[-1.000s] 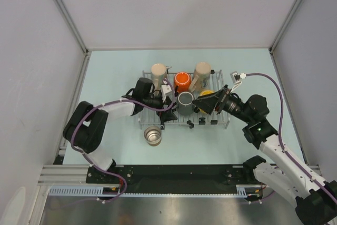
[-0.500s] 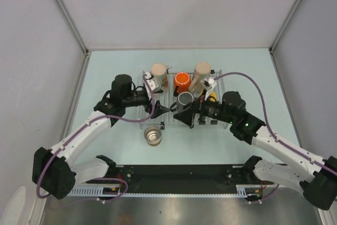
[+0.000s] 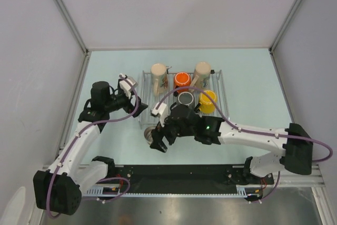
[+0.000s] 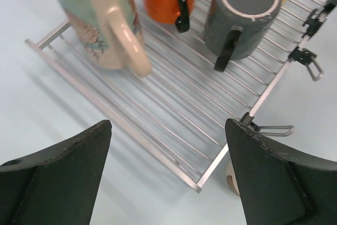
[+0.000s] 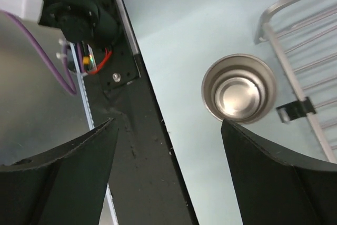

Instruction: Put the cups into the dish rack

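Note:
The dish rack point(image 3: 220, 114) holds two cream cups point(image 3: 159, 77) point(image 3: 201, 73), an orange cup point(image 3: 182, 80), a dark grey cup point(image 3: 185, 99) and a yellow cup point(image 3: 207, 100). The steel cup point(image 3: 151, 133) stands mouth-up on the table just in front of the rack's front left corner. My right gripper point(image 3: 162, 139) hovers open over it; in the right wrist view the steel cup point(image 5: 239, 88) sits just beyond the right fingertip point(image 5: 284, 177). My left gripper point(image 4: 168, 183) is open and empty, off the rack's point(image 4: 158, 109) left corner, facing the cream cup point(image 4: 100, 19).
The black base rail point(image 5: 137, 130) runs along the table's near edge, close under my right gripper. Small black clips point(image 4: 310, 61) stick out from the rack's front side. Grey walls close in the table at left, right and back.
My left arm has drawn back to the left, away from the rack. My right arm has swung from over the rack's right side to the front left, above the steel cup.

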### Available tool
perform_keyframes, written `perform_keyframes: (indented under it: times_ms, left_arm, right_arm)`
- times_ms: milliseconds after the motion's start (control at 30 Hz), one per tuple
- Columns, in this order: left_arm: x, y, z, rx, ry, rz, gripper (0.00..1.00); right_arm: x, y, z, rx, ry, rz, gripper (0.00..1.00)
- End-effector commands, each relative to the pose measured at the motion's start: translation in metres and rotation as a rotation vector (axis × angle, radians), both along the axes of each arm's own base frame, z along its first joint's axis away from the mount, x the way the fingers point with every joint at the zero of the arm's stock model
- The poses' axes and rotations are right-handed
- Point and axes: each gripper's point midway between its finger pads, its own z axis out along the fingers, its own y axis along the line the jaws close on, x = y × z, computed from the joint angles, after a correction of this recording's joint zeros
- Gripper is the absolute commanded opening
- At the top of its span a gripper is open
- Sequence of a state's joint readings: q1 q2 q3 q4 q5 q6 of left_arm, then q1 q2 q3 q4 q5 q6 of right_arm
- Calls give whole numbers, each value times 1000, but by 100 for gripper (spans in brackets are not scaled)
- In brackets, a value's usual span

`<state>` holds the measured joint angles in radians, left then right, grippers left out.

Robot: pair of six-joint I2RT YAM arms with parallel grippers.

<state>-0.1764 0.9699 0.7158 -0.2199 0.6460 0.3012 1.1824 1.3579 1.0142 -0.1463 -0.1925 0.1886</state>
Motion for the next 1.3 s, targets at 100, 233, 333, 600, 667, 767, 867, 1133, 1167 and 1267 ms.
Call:
perform_keyframes:
  times_ms: [100, 233, 333, 600, 667, 767, 867, 1133, 1167, 1267]
  left_arm:
    - [18, 26, -2, -17, 54, 141, 94]
    - [22, 32, -4, -25, 73, 168, 93]
    - [23, 32, -5, -27, 82, 166, 93]
    - [19, 32, -4, -41, 68, 155, 93]
    - [19, 32, -2, -45, 65, 153, 93]
    - [19, 31, -2, -52, 68, 149, 93]
    - [20, 31, -2, -54, 71, 150, 92]
    - [19, 34, 5, -67, 59, 168, 91]
    - [18, 33, 6, -71, 55, 167, 91]
    - [14, 30, 14, -94, 41, 134, 94]
  right_arm:
    - [4, 30, -53, -209, -108, 22, 81]
    - [10, 41, -81, -301, -114, 10, 77]
    - [16, 48, -90, -328, -135, -11, 76]
    - [20, 54, -101, -349, -133, -11, 71]
    - [20, 56, -106, -361, -126, -6, 66]
    - [19, 58, -107, -364, -119, 2, 45]
    - [22, 57, -109, -369, -110, -5, 19]
    - [28, 51, -93, -332, -96, -31, 0]
    - [22, 51, -87, -305, -80, -6, 0]
    - [11, 42, -46, -161, -60, 29, 0]
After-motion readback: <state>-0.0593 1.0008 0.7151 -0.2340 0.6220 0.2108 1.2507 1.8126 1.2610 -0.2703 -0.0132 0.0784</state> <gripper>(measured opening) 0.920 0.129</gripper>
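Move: The steel cup the right hand goes for lies about 6 cm ahead of that hand, some 3 cm to its left and roughly 13 cm below. The dish rack's middle is about 20 cm ahead and 10 cm to the right of the hand, some 12 cm lower, with the dark grey mug in it about 17 cm ahead, 10 cm right and 8 cm below. From the left hand, the steel cup is about 8 cm back, 6 cm right and 13 cm down. The right hand, empty and open, sinks about 12 cm onto the steel cup while easing some 5 cm left and a little forward, its fingers tipping about 20 degrees more steeply down; once low it stays nearly in place and closes, pinching the cup's near wall at the rim with one finger inside and one outside. Meanwhile the open left hand draws some 3 cm to the left, away from the cup and rack, turning slightly counter-clockwise and dipping a little, then waits there. ##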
